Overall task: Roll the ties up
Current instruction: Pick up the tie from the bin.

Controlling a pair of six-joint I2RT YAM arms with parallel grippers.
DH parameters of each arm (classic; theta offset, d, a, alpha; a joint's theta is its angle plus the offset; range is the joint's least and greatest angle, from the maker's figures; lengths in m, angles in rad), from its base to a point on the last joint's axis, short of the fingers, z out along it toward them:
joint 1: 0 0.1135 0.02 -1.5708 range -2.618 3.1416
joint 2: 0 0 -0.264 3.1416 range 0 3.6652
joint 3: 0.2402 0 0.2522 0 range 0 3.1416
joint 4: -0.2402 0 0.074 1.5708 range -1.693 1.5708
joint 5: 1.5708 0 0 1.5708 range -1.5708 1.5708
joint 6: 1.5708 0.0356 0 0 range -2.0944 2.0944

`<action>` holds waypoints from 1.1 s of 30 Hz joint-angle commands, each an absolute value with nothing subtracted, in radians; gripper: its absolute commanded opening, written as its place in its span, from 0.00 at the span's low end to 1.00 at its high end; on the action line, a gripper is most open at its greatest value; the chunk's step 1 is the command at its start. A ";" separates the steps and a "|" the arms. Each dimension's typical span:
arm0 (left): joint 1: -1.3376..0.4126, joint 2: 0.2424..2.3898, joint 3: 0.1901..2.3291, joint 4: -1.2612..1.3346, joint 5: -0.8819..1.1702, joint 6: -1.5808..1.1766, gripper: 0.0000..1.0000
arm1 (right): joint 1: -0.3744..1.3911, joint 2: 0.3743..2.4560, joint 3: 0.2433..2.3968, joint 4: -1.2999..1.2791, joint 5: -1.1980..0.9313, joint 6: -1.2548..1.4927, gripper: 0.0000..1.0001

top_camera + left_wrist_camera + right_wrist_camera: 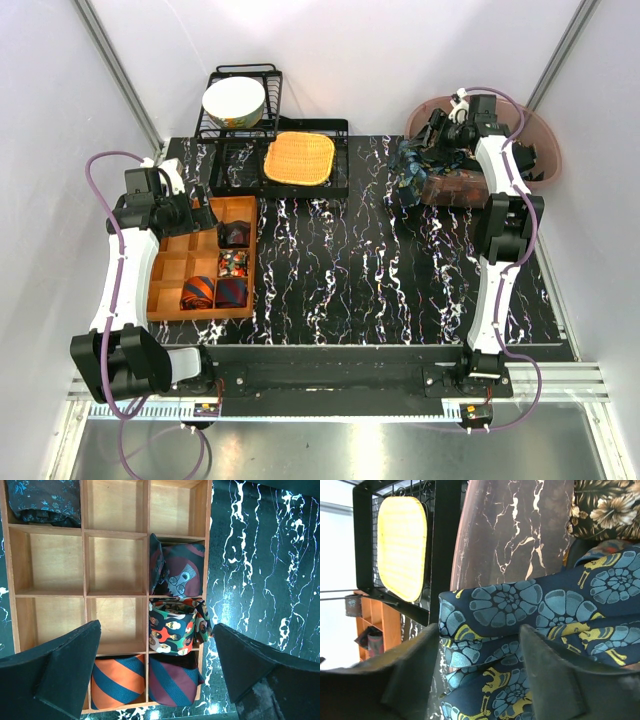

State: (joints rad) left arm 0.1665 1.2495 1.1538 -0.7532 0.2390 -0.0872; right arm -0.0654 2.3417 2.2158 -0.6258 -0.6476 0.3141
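Note:
The dark blue tie with teal-yellow print (pixel 520 605) lies bunched in folds under my right gripper (pixel 480 680). Its jaws stand apart, with the fabric showing between and behind the fingers. From above, that tie (pixel 408 172) hangs over the table beside the pink basket (pixel 545 135), with the right gripper (pixel 432 150) at it. My left gripper (pixel 156 667) is open and empty above the wooden compartment box (pixel 115 595). Rolled ties sit in the box: navy-orange striped (pixel 117 680), maroon-blue striped (pixel 172 682), a colourful faces print (pixel 175 625), a maroon one (pixel 182 572) and a dark floral one (pixel 45 500).
A brown floral tie (pixel 605 507) lies in the basket, seen from above as a brown heap (pixel 455 188). A black rack at the back holds a white bowl (pixel 233 100) and the orange woven mat (pixel 298 158). Several box compartments (pixel 55 562) are empty.

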 commanded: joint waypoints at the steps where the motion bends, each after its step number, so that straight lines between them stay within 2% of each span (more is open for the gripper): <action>1: 0.163 1.247 1.158 -0.712 0.265 -0.078 0.99 | -0.058 2.338 2.235 -0.620 -0.654 0.301 0.63; 8: 0.161 1.250 1.160 -0.710 0.261 -0.077 0.99 | -0.058 2.322 2.235 -0.620 -0.660 0.291 0.32; 11: 0.163 1.253 1.164 -0.710 0.261 -0.077 0.99 | -0.061 2.316 2.240 -0.620 -0.660 0.285 0.15; 12: 0.163 1.255 1.164 -0.710 0.261 -0.078 0.99 | -0.063 2.310 2.241 -0.620 -0.663 0.285 0.04; 13: 0.163 1.256 1.166 -0.710 0.259 -0.077 0.99 | -0.069 2.309 2.246 -0.623 -0.663 0.287 0.00; 27: 0.163 1.214 1.241 -0.718 0.241 -0.031 0.99 | -0.153 2.116 2.290 -0.624 -0.756 0.287 0.00; 33: 0.163 1.135 1.285 -0.721 0.252 0.041 0.99 | -0.153 1.984 2.413 -0.650 -0.805 0.302 0.00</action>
State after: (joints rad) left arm 0.1658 1.2121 1.2072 -0.7551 0.2352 -0.0303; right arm -0.1680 2.1605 2.2833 -0.6567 -0.7269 0.3061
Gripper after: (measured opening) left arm 0.987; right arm 0.020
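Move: Right at the right hand's part-closed fingers lies the blue tie's upper fold, about 1 cm ahead, 1 cm left and 2 cm below. The leopard-print tie lies some 10 cm to this hand's right, 3 cm back and 10 cm below; the yellow tray sits about 30 cm left and 4 cm back, some 8 cm lower. From the left hand the fold is roughly 21 cm ahead, 51 cm right and 4 cm below. Closing fully on the blue tie's fold, the right hand pinches it between its pads while easing up only about 1 cm. It then draws the fold right by some 5 cm and lifts ever faster, about 12 cm in all, drifting slightly back as the fingertips tilt up. Late on, the empty, open left hand rises about 3 cm above the orange organizer. ##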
